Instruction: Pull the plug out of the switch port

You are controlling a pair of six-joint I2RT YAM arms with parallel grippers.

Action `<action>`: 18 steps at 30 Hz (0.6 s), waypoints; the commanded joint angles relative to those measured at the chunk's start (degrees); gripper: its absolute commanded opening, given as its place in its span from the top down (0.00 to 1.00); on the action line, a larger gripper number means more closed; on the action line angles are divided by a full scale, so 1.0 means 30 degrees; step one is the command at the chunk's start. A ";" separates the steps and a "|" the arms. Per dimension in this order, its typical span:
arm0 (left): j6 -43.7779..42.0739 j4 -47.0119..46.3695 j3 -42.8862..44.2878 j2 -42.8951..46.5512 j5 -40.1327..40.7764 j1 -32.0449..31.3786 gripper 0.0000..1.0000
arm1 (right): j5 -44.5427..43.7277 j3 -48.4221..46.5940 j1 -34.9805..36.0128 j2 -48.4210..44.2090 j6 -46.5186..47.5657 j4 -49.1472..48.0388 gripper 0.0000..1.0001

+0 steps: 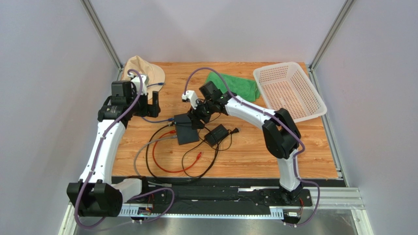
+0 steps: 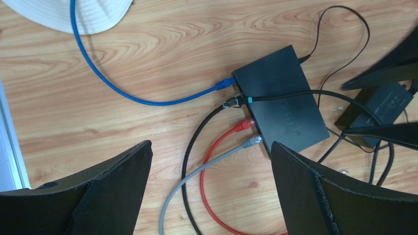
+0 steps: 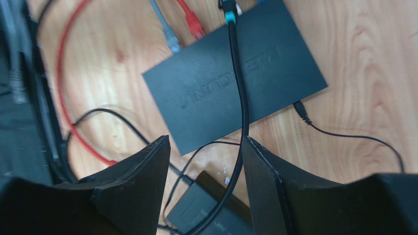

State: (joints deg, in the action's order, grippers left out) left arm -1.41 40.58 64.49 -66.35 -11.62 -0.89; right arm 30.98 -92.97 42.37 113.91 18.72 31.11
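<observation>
The switch (image 1: 186, 130) (image 2: 287, 100) (image 3: 235, 73) is a flat black box lying mid-table. Along its port edge sit a blue plug (image 2: 224, 84), a black plug with a teal band (image 2: 234, 102) (image 3: 228, 15), a red plug (image 2: 244, 126) and a grey plug (image 2: 252, 142). I cannot tell which are seated. The teal-banded plug's black cable (image 3: 241, 98) runs over the switch top and passes loosely between the fingers of my right gripper (image 3: 205, 142) (image 1: 198, 116), which is open just above the switch's far end. My left gripper (image 2: 211, 147) (image 1: 148, 105) hangs open, empty, left of the switch.
A black power adapter (image 1: 216, 134) (image 3: 211, 210) lies right of the switch among loose black cables. A beige cap (image 1: 142, 68) is at the back left, a green cloth (image 1: 233, 84) behind the right arm, a white basket (image 1: 289, 90) at the back right.
</observation>
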 commanded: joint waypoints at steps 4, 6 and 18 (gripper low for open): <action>0.0499 0.0537 -0.0167 0.3042 0.0796 0.0793 0.01 | -0.3381 -0.1061 0.1167 0.2577 0.0937 -0.0906 0.43; 0.0499 0.0420 -0.0430 0.3335 0.0448 0.0793 0.01 | -0.3996 -0.1032 0.1286 0.2723 0.1054 -0.1170 0.47; 0.0587 0.0157 -0.0754 0.3045 -0.1108 0.0793 0.05 | -0.5695 0.1573 0.1229 -0.0084 0.1115 -0.1846 1.00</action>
State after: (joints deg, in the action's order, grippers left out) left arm 0.32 42.22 61.95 -57.01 -13.15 1.32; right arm 17.37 -90.17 46.02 119.68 21.56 27.14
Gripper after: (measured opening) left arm 0.959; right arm 0.052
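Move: Just under the right hand, some 7 cm down and 1 cm ahead, lies the black cable where it leaves the switch's right edge. The switch's middle is about 6 cm to this hand's left, level with it; the cable's plug end is some 12 cm left and 2 cm ahead, and the power brick about 7 cm right and 3 cm back. From the left hand, that stretch of cable lies roughly 18 cm right, level with it and 16 cm below. Dropping about 7 cm almost straight down, the right hand brings its half-open fingers astride the black cable beside the switch's right edge, tipping them some 10 degrees steeper, then pinches the cable almost shut while edging about 1 cm forward. The left hand, wide open and empty, backs off about 3 cm, rising 4 cm and then sinking a little. ##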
